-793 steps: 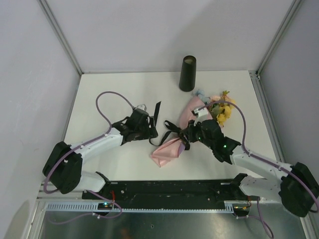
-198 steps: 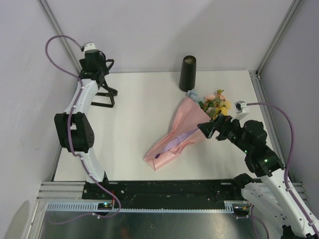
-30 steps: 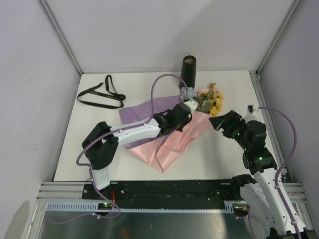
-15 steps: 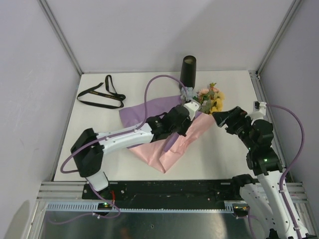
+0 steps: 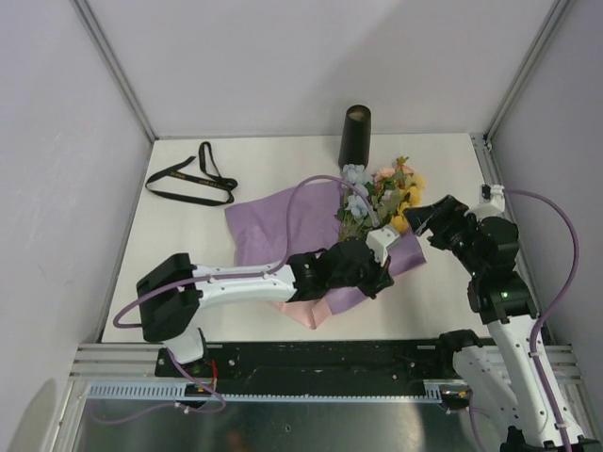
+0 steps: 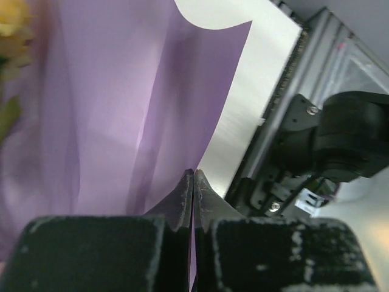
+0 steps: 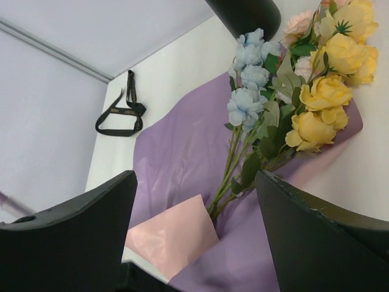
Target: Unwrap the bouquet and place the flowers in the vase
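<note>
The bouquet lies unwrapped: the flowers [image 5: 382, 193] rest on a spread purple paper sheet [image 5: 283, 221], their blooms just in front of the black vase [image 5: 355, 138], which stands upright at the back. In the right wrist view the flowers [image 7: 292, 91] show bare green stems running down under a pink paper corner [image 7: 176, 234]. My left gripper [image 5: 377, 278] is shut on the purple paper's near edge; the left wrist view shows the sheet [image 6: 121, 109] pinched between its closed fingers [image 6: 193, 182]. Open and holding nothing, my right gripper [image 5: 429, 215] hovers right of the blooms [image 7: 196, 176].
A black ribbon [image 5: 193, 179] lies loose at the table's back left, also seen in the right wrist view [image 7: 118, 115]. Pink paper [image 5: 306, 311] pokes out beneath the purple sheet near the front edge. The metal rail [image 5: 311, 358] runs along the front.
My left gripper has shut on the purple paper and dragged it toward the front right, folding it over the pink sheet and baring the stems. The right gripper has shifted slightly back.
</note>
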`<state>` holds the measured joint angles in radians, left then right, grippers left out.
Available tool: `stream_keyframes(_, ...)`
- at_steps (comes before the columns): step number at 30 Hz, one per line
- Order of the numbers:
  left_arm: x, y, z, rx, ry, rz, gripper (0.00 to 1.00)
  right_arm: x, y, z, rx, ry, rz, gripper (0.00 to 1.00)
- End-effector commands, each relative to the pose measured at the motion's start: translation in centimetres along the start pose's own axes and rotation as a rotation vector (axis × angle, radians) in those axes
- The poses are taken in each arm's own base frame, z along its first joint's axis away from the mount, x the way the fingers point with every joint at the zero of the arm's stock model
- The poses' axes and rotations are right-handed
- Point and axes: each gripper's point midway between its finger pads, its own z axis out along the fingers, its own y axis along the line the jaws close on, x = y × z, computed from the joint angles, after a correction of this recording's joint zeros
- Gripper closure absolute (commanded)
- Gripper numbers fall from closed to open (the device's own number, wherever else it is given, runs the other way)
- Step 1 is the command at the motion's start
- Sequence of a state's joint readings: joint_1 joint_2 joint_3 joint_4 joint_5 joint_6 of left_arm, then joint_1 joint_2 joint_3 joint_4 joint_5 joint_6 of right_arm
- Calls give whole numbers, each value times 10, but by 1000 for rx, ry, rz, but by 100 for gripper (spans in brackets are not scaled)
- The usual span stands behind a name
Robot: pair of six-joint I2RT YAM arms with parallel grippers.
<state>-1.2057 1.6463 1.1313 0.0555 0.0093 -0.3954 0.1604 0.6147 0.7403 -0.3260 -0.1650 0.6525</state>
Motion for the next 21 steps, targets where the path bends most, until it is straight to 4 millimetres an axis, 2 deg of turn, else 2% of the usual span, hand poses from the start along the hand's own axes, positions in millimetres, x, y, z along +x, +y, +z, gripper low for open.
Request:
stream_keyframes(1, -8, -46, 7, 158, -62, -41, 100, 0, 2, 2, 8, 53, -42, 16)
stream_keyframes(3, -8, -59, 8, 208, -63, -55, 100, 9, -1, 5, 14, 106, -46, 17)
stream_keyframes(5, -12, -70, 9, 256, -70, -72, 95, 19, -4, 7, 15, 157, -49, 19)
stream_keyframes(9, -15, -78, 13, 290, -72, -79, 67, 37, -13, 10, 34, 251, -35, 26)
stream_keyframes(13, -19, -66, 5, 232, -105, -52, 44, 63, -24, 10, 65, 361, 12, 42)
stream_keyframes(15, -26, -56, -7, 183, -134, -37, 36, 77, -34, 11, 93, 404, 48, 48)
stream_keyframes(21, -32, -13, -31, -16, -150, -3, 13, 109, -73, 12, 217, 440, 103, 51)
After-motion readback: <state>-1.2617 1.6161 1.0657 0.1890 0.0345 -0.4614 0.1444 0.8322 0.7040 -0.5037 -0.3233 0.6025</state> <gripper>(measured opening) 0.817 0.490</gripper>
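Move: The left hand's shut fingers still hold the edge of the purple wrap's loosened flap, whose middle lies about 8 cm ahead, 3 cm to its right and 11 cm lower; the yellow flowers are some 23 cm ahead and 7 cm right. For the empty right hand that flap is about 22 cm below, 5 cm left and 2 cm back, with the yellow flowers 13 cm ahead and 1 cm left, and the stems 11 cm ahead and 14 cm left. The left hand draws the purple flap roughly 5 cm back and 4 cm to its right, away from the flowers, opening its fingers on the way to let go of the edge, then eases a little left and forward as they spread wide. Meanwhile the right hand sinks about 10 cm towards the flap just behind the yellow flowers, tipping its fingers some 25 degrees further down and narrowing its wide-open gap to about half, with no touch to be seen. ##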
